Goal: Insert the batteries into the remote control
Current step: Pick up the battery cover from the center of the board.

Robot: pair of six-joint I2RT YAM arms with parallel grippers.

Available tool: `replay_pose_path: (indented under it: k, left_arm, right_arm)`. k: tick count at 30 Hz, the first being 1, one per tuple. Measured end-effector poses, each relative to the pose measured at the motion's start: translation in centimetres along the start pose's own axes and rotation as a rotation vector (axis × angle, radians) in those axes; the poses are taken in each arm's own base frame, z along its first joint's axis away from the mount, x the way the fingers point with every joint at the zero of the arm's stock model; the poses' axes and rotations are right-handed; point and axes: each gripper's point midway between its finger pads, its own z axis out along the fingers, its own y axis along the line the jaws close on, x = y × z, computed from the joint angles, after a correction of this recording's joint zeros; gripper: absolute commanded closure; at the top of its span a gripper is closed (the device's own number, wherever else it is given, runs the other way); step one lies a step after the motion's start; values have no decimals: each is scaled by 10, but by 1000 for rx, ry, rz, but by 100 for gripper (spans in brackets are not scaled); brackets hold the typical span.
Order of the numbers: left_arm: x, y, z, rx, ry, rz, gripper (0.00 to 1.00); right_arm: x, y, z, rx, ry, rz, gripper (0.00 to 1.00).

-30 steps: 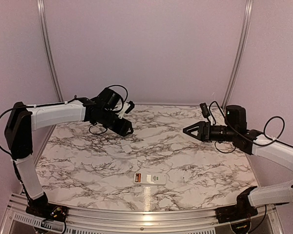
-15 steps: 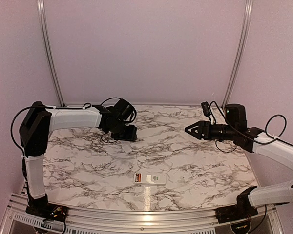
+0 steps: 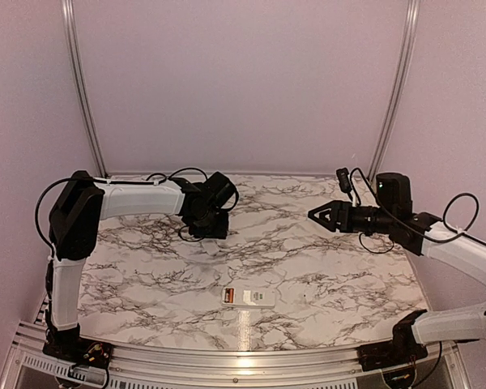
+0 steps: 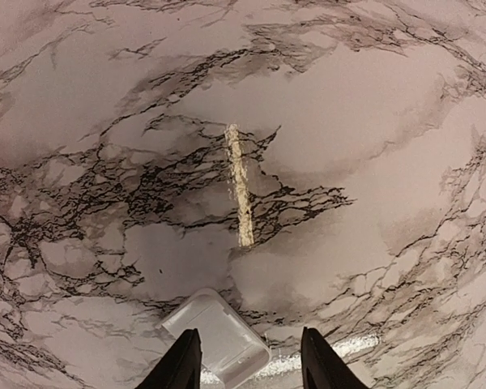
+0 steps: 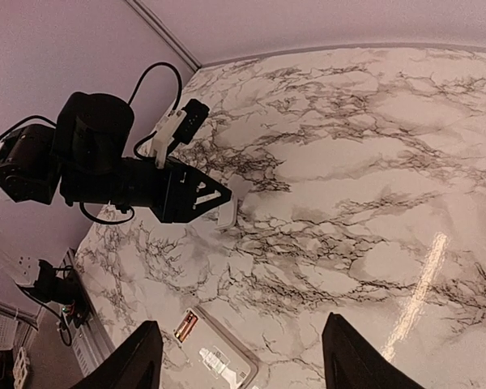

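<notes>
The white remote control (image 3: 251,298) lies back-up near the table's front, its compartment open at the left end. The orange-copper batteries (image 3: 229,297) sit in that compartment, and the right wrist view shows them (image 5: 186,326) in the remote control (image 5: 223,361) too. A small white rounded cover (image 4: 219,336) lies flat on the marble. My left gripper (image 4: 249,365) is open just over it, the cover beside the left finger and partly in the gap. From above, the left gripper (image 3: 214,232) points down at the cover (image 3: 211,245). My right gripper (image 3: 314,215) hangs open in the air at the right, holding nothing.
The marble table (image 3: 332,267) has a metal rail (image 3: 243,361) along its front edge and pale walls on three sides. A bright strip of glare (image 4: 240,194) lies on the marble ahead of the left gripper. Cables loop from both wrists.
My left arm has swung to the right and dropped its gripper low over the white cover. The right arm has hardly moved, and the remote control has stayed put.
</notes>
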Motion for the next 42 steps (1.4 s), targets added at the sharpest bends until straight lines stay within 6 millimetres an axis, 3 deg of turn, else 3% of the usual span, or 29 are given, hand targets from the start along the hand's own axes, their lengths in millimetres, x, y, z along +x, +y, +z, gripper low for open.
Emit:
replay_pose_path:
  k: [9,19,28,33,34,35,39,42]
  left_arm:
    - [5,0,14,-36,13,3,57]
    - [18,-2,31,-61,47,26,61]
    - [22,4,37,-102,60,46,77]
    - [23,7,37,-117,66,64,98]
    - [23,7,37,-117,68,76,100]
    - [23,7,36,-117,68,77,100]
    - [23,5,32,-101,71,111,100]
    - [21,1,12,-47,60,145,100]
  right_arm:
    - [10,-5,0,6,14,10,35]
    - [6,1,-7,-1,-11,-14,32]
    - [0,-2,-16,54,-33,-77,27]
    - [-15,10,-30,53,-97,-139,14]
    - [-18,12,-32,49,-111,-154,7]
    - [-21,16,-35,42,-126,-168,2]
    - [-32,23,-43,31,-192,-215,1]
    - [-36,23,-44,38,-218,-232,1]
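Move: The battery cover lies flat on the board almost straight under my left hand, its middle about 1 cm ahead, 1 cm left and 5 cm below. The remote control lies some 18 cm back and 11 cm to the right of that hand, also about 5 cm lower. From my right hand the cover is roughly 9 cm ahead, 30 cm to the left and 21 cm below. I sink my left hand about 4.5 cm onto the battery cover, nearly straight down, then shut its half-open fingers completely and pinch the cover by one edge, starting back up some 2 cm while drawing back slightly. Meanwhile I raise my empty right hand about 5.5 cm and a little to the right, away from the cover, tipping it up and opening it wide. ##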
